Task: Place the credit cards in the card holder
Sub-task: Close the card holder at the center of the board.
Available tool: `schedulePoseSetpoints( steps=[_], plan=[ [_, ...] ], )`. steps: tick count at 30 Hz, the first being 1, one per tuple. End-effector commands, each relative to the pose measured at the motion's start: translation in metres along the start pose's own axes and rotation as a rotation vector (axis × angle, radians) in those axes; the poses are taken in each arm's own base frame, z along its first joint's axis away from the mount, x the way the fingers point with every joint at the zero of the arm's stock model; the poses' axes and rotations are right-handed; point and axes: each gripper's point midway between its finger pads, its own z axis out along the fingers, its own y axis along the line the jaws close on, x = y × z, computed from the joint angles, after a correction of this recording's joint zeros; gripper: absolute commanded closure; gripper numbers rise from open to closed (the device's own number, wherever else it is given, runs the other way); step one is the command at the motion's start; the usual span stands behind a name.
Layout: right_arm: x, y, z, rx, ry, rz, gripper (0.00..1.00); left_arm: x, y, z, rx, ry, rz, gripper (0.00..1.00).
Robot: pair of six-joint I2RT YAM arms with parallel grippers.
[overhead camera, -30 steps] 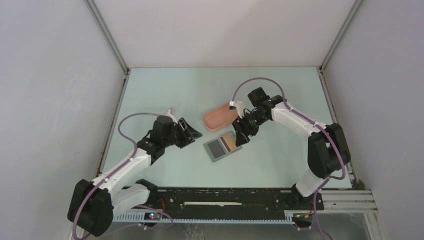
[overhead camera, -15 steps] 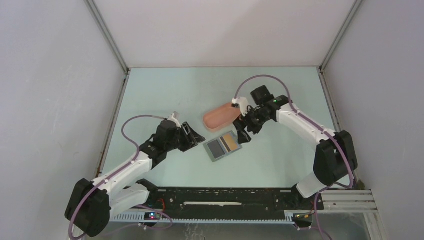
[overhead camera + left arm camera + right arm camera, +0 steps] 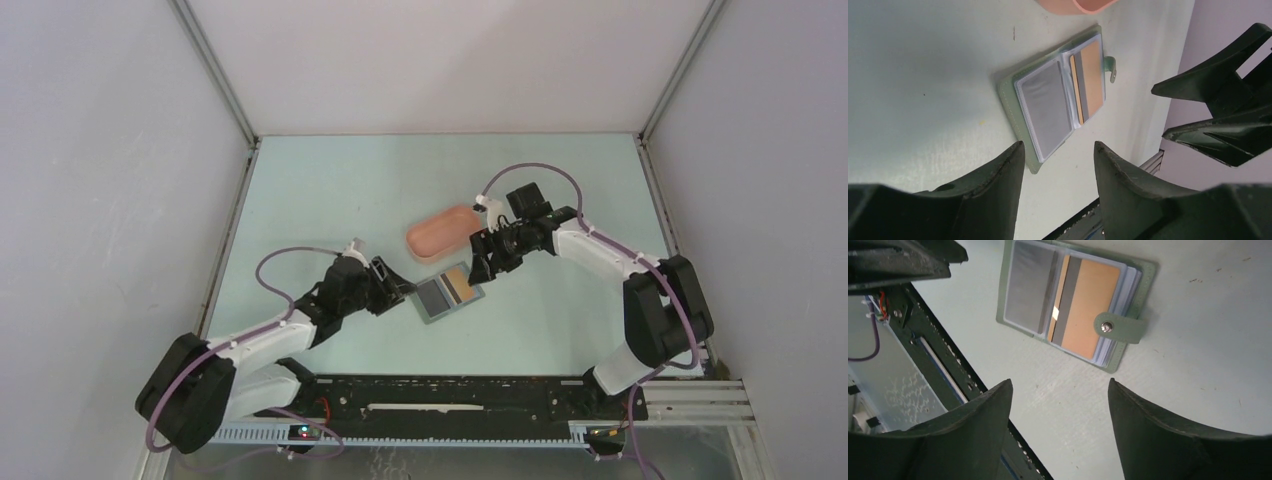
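Note:
The card holder [image 3: 436, 297] lies open on the table, grey-green with clear sleeves [image 3: 1047, 107]. A yellowish-tan credit card [image 3: 1088, 307] with a dark stripe sits in its right-hand sleeve, under the snap tab [image 3: 1118, 328]. My left gripper [image 3: 401, 290] is open and empty, low at the holder's left edge [image 3: 1013, 107], one fingertip [image 3: 1017, 150] just beside the holder's corner. My right gripper [image 3: 484, 268] is open and empty too, hovering off the holder's tab side. Nothing lies between either pair of fingers in the left wrist view [image 3: 1058, 146] or the right wrist view [image 3: 1059, 383].
A pink oblong tray [image 3: 443, 229] stands just behind the holder, close to my right gripper. The black rail [image 3: 450, 393] with the arm bases runs along the near edge. Grey walls enclose the table on three sides.
My left gripper has travelled right and nearer, up to the holder's left edge. My right gripper has barely moved, still off the holder's tab side.

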Motion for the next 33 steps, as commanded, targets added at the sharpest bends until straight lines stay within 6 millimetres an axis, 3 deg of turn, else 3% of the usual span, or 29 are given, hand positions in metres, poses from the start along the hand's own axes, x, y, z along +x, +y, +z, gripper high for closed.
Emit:
schedulePoseSetpoints(
  steps=[1, 7, 13, 28, 33],
  plan=[
    [-0.003, -0.006, 0.021, -0.023, -0.017, 0.061, 0.23, -0.003, -0.007, 0.008, 0.021, -0.031, -0.042, 0.42],
    [0.003, -0.017, 0.034, -0.007, 0.024, 0.088, 0.30, 0.012, 0.006, 0.011, -0.017, 0.015, -0.044, 0.41],
    [0.013, -0.027, 0.049, -0.027, 0.075, 0.137, 0.39, 0.013, 0.008, 0.016, -0.024, 0.023, -0.012, 0.39],
    [0.012, -0.048, 0.050, 0.012, 0.075, 0.201, 0.40, 0.025, 0.019, 0.029, -0.062, 0.064, -0.043, 0.38],
    [0.012, -0.047, 0.055, 0.000, 0.092, 0.203, 0.40, 0.027, 0.018, 0.034, -0.069, 0.072, -0.034, 0.37]
  ],
)
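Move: Lying open flat between the two hands, the card holder has its middle about 8 cm to the left hand's right, 3 cm ahead and 6 cm below; from the right hand it is some 8 cm to the left, level fore-and-aft, 8 cm below. Its strap stands at the near end, about 2 cm ahead and 2 cm left of the right hand, 7 cm down. The pink tray lies roughly 12 cm farther out beyond the holder. Sinking about 7 cm to just above the table beside the holder's strap end, the right hand rolls some 10 degrees and narrows its still-open fingers, then eases forward about 1.5 cm, bringing the strap ahead of the gap between its tips. Meanwhile the left hand drops 4 cm and drifts 2 cm right, fingers open, towards the holder's left edge; no clear contact shows on either side. ##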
